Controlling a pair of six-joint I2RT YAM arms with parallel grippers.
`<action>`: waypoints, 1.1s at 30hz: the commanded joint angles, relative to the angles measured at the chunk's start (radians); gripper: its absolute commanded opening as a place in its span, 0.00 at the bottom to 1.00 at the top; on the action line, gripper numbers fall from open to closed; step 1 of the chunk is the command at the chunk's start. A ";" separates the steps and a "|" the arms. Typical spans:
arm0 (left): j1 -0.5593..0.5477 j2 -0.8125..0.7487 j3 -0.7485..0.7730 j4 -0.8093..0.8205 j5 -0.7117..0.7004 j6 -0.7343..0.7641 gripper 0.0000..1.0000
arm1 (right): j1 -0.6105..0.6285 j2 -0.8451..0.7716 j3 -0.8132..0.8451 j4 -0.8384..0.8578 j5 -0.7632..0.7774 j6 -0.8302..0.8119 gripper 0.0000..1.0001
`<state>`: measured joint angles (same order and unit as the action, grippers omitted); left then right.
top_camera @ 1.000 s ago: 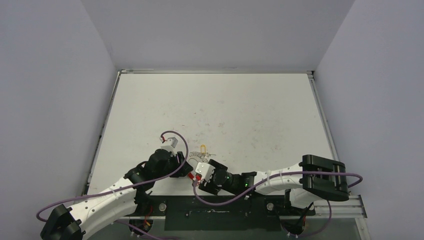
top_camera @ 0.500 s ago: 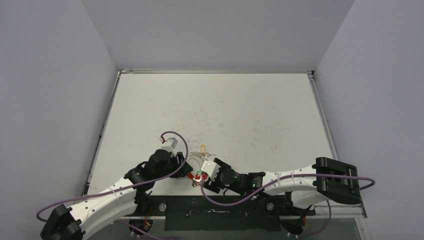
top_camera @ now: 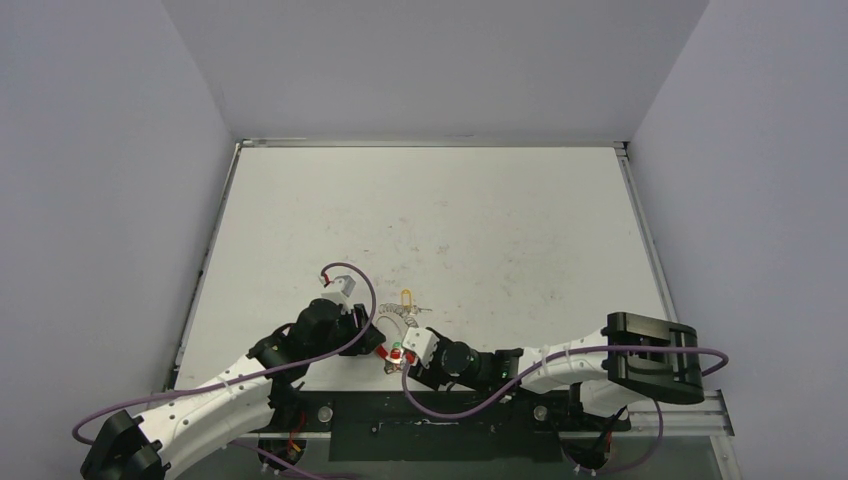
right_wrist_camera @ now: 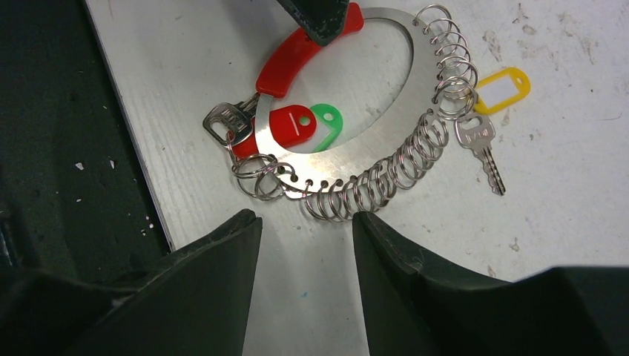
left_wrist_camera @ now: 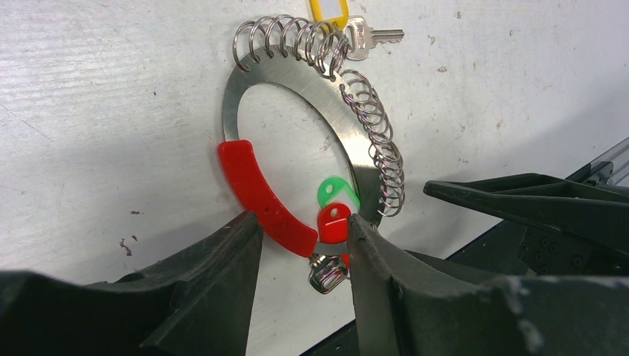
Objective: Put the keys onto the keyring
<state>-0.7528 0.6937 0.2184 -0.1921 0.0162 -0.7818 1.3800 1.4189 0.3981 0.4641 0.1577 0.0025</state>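
Observation:
The keyring [left_wrist_camera: 297, 78] [right_wrist_camera: 415, 81] lies flat near the table's front edge, a steel band with a red plastic piece [left_wrist_camera: 259, 193]. Several small wire rings [right_wrist_camera: 371, 185] are strung along it. A red tag [right_wrist_camera: 291, 124], a green tag [right_wrist_camera: 326, 119] and a silver key [right_wrist_camera: 222, 119] sit at the gap in the ring. Another key [right_wrist_camera: 478, 141] with a yellow tag [right_wrist_camera: 504, 89] lies at the far side. My left gripper [left_wrist_camera: 300, 222] is open, its jaws straddling the red piece's end. One fingertip [right_wrist_camera: 319, 22] is over the red piece. My right gripper [right_wrist_camera: 304, 219] is open just short of the wire rings, holding nothing.
A black strip [right_wrist_camera: 59, 148] runs along the table's near edge beside the keyring. The right arm's finger [left_wrist_camera: 534, 200] reaches in close on the left wrist view's right side. Grey walls [top_camera: 120, 200] enclose the white table [top_camera: 450, 220] on three sides.
The right jaws have narrowed and the right wrist has drawn back slightly toward the near edge, uncovering the red and green tags. The left arm and the keyring have not moved.

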 commanded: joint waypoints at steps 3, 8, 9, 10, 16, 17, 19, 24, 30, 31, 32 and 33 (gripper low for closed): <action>0.003 -0.017 0.024 0.006 -0.003 0.004 0.44 | 0.003 0.051 0.044 0.113 -0.034 0.034 0.52; 0.002 -0.017 0.020 0.006 -0.004 0.001 0.44 | 0.004 0.068 0.049 0.135 -0.034 0.042 0.53; 0.003 -0.017 0.019 0.006 -0.004 0.000 0.44 | 0.004 0.070 0.050 0.135 -0.029 0.043 0.53; 0.002 -0.017 0.017 0.008 -0.004 -0.002 0.44 | 0.004 0.071 0.052 0.138 -0.027 0.046 0.52; 0.004 -0.017 0.013 0.012 -0.001 -0.007 0.44 | 0.002 0.081 0.044 0.182 -0.021 0.065 0.49; 0.003 -0.017 0.013 0.011 -0.002 -0.009 0.44 | 0.002 0.087 0.047 0.181 -0.021 0.065 0.49; 0.002 -0.017 0.013 0.011 -0.001 -0.008 0.44 | 0.002 0.097 0.051 0.182 -0.021 0.065 0.48; 0.003 -0.017 0.013 0.010 0.000 -0.011 0.44 | 0.002 0.110 0.055 0.166 -0.005 0.064 0.34; 0.003 -0.020 0.013 0.005 0.001 -0.011 0.44 | 0.000 0.059 0.033 0.154 0.027 0.070 0.13; 0.003 -0.022 0.012 0.005 0.001 -0.012 0.44 | -0.001 0.047 0.030 0.150 0.032 0.070 0.10; 0.003 -0.023 0.012 0.004 -0.001 -0.011 0.44 | -0.001 0.039 0.027 0.147 0.036 0.070 0.08; 0.003 -0.023 0.010 0.005 -0.001 -0.011 0.44 | -0.001 0.032 0.025 0.144 0.042 0.070 0.05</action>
<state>-0.7528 0.6834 0.2184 -0.1993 0.0162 -0.7830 1.3808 1.5181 0.4225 0.5762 0.1612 0.0639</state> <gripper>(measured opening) 0.440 0.096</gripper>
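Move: Just left of the right fingers, about 2 cm away, level fore-and-aft and roughly 1 cm lower, is the small wire ring near the bench-side end of the keyring's row. The red tag lies some 5 cm to that hand's left and 1 cm ahead, the silver key about 6 cm left and 1 cm back, the loose key 11 cm straight ahead. From the left hand the wire ring is about 5 cm back, 5 cm right and 3 cm below. Reaching left about 2 cm in shallow dips, the right hand brings its half-open fingers down and up and down again over the near end of the ring row, with a slight wrist tilt. There, almost stopped, the fingers close nearly shut and pinch the upstanding wire ring between the tips. ##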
